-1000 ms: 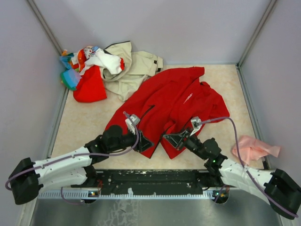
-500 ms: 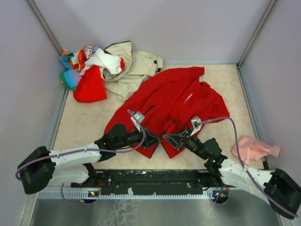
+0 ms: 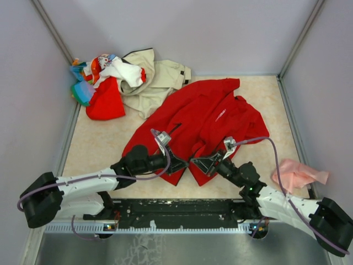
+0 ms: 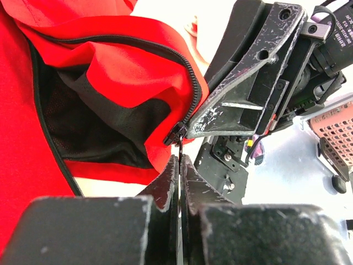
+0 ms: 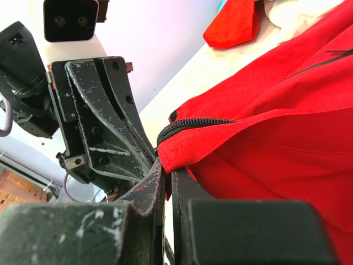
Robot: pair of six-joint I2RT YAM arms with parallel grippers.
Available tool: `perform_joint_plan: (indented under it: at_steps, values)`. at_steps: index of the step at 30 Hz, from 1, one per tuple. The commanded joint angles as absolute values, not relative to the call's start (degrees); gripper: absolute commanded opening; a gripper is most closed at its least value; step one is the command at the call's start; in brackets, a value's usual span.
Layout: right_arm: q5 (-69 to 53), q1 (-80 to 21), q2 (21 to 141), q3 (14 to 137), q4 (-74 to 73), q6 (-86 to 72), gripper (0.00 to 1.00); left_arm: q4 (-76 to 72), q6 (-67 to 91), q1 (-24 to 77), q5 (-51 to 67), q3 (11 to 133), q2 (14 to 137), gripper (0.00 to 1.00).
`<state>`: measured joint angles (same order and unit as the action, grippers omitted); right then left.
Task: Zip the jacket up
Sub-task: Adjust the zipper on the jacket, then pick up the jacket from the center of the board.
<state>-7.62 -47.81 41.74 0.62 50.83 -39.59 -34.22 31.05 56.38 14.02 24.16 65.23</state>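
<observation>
The red jacket (image 3: 207,116) lies spread open on the table, its bottom hem toward the arms. In the left wrist view my left gripper (image 4: 180,160) is shut on the thin black zipper pull (image 4: 181,148) that hangs from the slider (image 4: 176,134) at the foot of the black zipper teeth (image 4: 192,94). My right gripper (image 5: 167,165) is shut on the red hem corner (image 5: 190,146) of the jacket (image 5: 276,121), just below the curled zipper end. From above, the two grippers (image 3: 185,162) (image 3: 195,161) meet tip to tip at the hem.
A beige jacket (image 3: 160,80) and a heap of mixed clothes (image 3: 102,83) lie at the back left. A pink cloth (image 3: 298,174) sits at the right near the wall. Grey walls close off the table on three sides.
My left gripper moved right along the hem to the zipper end, then closed on the zipper pull. The right gripper kept its hold and did not move.
</observation>
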Motion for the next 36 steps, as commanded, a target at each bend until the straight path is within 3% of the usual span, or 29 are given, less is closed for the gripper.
perform_joint_plan:
  at_steps: [1, 12, 18, 30, 36]
  values:
    - [-7.2, -47.7, 40.1, 2.1, 54.3, -38.4, 0.00, -24.8, 28.8, 56.2, 12.8, 25.8, 62.8, 0.00]
    - [-6.6, -47.7, 40.7, 2.3, 53.9, -38.0, 0.00, -6.3, 27.8, 56.1, 7.2, 30.5, 61.5, 0.00]
    - [-6.7, -47.6, 41.3, 2.4, 53.9, -38.0, 0.00, -6.1, 27.5, 56.1, 5.6, 31.0, 55.6, 0.00]
    - [-7.3, -47.6, 42.5, 3.7, 55.3, -37.7, 0.00, -9.4, 29.0, 56.2, 13.6, 29.2, 64.0, 0.00]
    - [-7.7, -47.6, 42.9, 3.9, 53.2, -36.2, 0.00, 0.4, 25.6, 56.2, 8.1, 33.8, 61.3, 0.28]
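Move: The pull tab I already pinch hangs from the jacket's zipper slider, about 2 cm to the right of my left hand and 1 cm ahead, roughly level. My right hand grips the cloth beside that slider, which lies about 1 cm ahead and 1 cm left of it. From my left hand, the jacket's left front corner is about 9 cm back, 4 left and 8 below; the right front corner is some 9 back, 5 right and 8 below. With the pull tab still pinched, my left hand tugs down and to the left, comes back up about 2 cm, then goes down again, tipping its fingertips some 15 degrees downward. Near the end the fingers open and I come away from the slider, finishing about 4 cm lower and 2 cm farther left. My right hand keeps its pinch on the cloth beside the slider and sinks about 2 cm. ##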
